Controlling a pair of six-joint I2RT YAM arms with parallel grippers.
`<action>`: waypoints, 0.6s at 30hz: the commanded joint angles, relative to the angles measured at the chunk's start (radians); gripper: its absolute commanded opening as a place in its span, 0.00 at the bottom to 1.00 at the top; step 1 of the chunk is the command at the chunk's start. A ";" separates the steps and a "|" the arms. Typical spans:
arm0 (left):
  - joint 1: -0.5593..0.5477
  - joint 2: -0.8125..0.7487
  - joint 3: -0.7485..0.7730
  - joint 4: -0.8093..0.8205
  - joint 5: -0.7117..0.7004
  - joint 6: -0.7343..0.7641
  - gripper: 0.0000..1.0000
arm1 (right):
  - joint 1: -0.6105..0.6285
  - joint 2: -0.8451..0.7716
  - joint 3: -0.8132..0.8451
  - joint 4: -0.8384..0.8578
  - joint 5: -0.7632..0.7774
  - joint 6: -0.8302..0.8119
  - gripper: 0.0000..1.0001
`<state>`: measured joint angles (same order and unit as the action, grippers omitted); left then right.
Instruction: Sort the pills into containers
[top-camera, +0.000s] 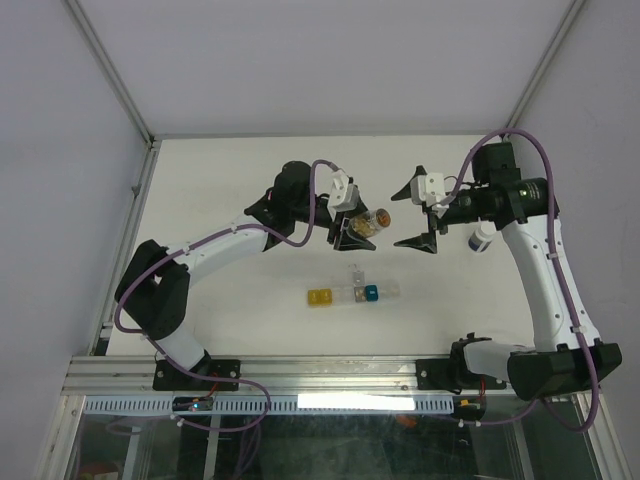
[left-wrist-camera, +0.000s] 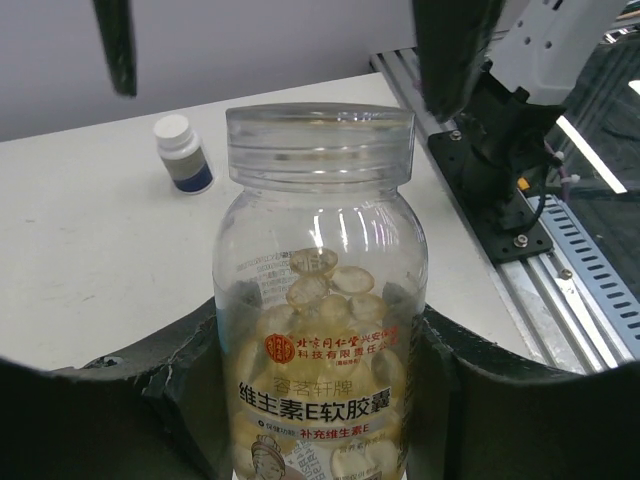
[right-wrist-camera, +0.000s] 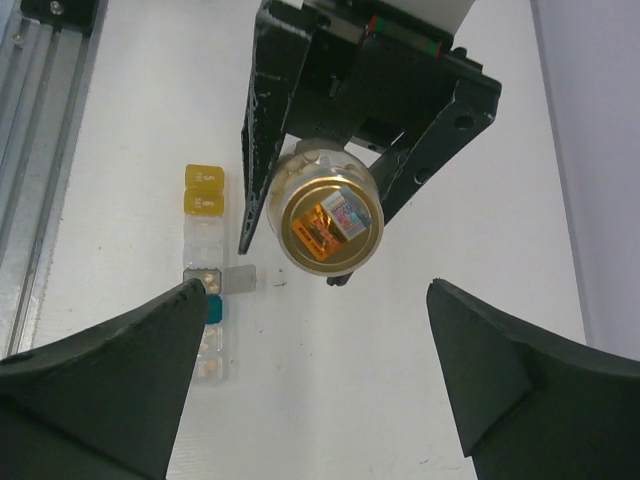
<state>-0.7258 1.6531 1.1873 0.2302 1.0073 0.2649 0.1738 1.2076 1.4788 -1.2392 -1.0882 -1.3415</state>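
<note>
My left gripper (top-camera: 358, 230) is shut on a clear pill bottle (left-wrist-camera: 320, 300) with a clear cap, half full of pale yellow pills (left-wrist-camera: 330, 290). Its capped end (right-wrist-camera: 328, 222) points toward my right gripper (right-wrist-camera: 315, 290), which stands wide open just short of it, with nothing between its fingers. In the top view the right gripper (top-camera: 398, 219) is to the right of the bottle (top-camera: 368, 222). The containers (top-camera: 350, 294) lie in a row below: yellow cells (right-wrist-camera: 203, 190), a grey cell (right-wrist-camera: 203, 280) with its lid open, a teal cell (right-wrist-camera: 214, 310), and clear cells holding a few pills (right-wrist-camera: 208, 366).
A small white-capped bottle (top-camera: 482, 238) stands upright on the table right of the right gripper, also seen as the small bottle (left-wrist-camera: 182, 152) in the left wrist view. The metal rail (top-camera: 300, 375) and arm bases run along the near table edge.
</note>
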 joint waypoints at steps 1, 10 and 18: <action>-0.001 0.004 0.046 -0.011 0.116 0.013 0.00 | 0.012 0.013 -0.005 -0.029 -0.066 -0.160 0.93; -0.001 0.018 0.057 -0.024 0.122 0.014 0.00 | 0.092 0.035 -0.008 0.042 -0.030 -0.037 0.80; -0.003 0.009 0.053 -0.027 0.123 0.018 0.00 | 0.115 0.027 -0.031 0.105 -0.005 0.041 0.65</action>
<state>-0.7258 1.6840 1.1961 0.1791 1.0824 0.2653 0.2794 1.2430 1.4578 -1.1995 -1.0851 -1.3556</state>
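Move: The left hand still grips the clear softgel bottle. Its lid, the right hand's aim, lies about 4 cm left of the right hand and 1 cm lower, level fore and aft; from the left hand, it is some 6 cm right, 1 cm ahead and 2 cm above. Counted from the right hand and near 30 cm below, the teal pill compartment is about 3 cm left and 2 cm back, and the white bottle roughly 28 cm right and 16 cm ahead. The right hand, fingers spread, first sinks about 1 cm, then travels some 2.5 cm left towards the lid while its fingers close part-way around the rim, turning only slightly counter-clockwise; no grip on the lid can be seen yet. The left hand keeps its hold on the bottle and brings it about 1.5 cm down and 1 cm back, then holds still, lid facing the right hand. ##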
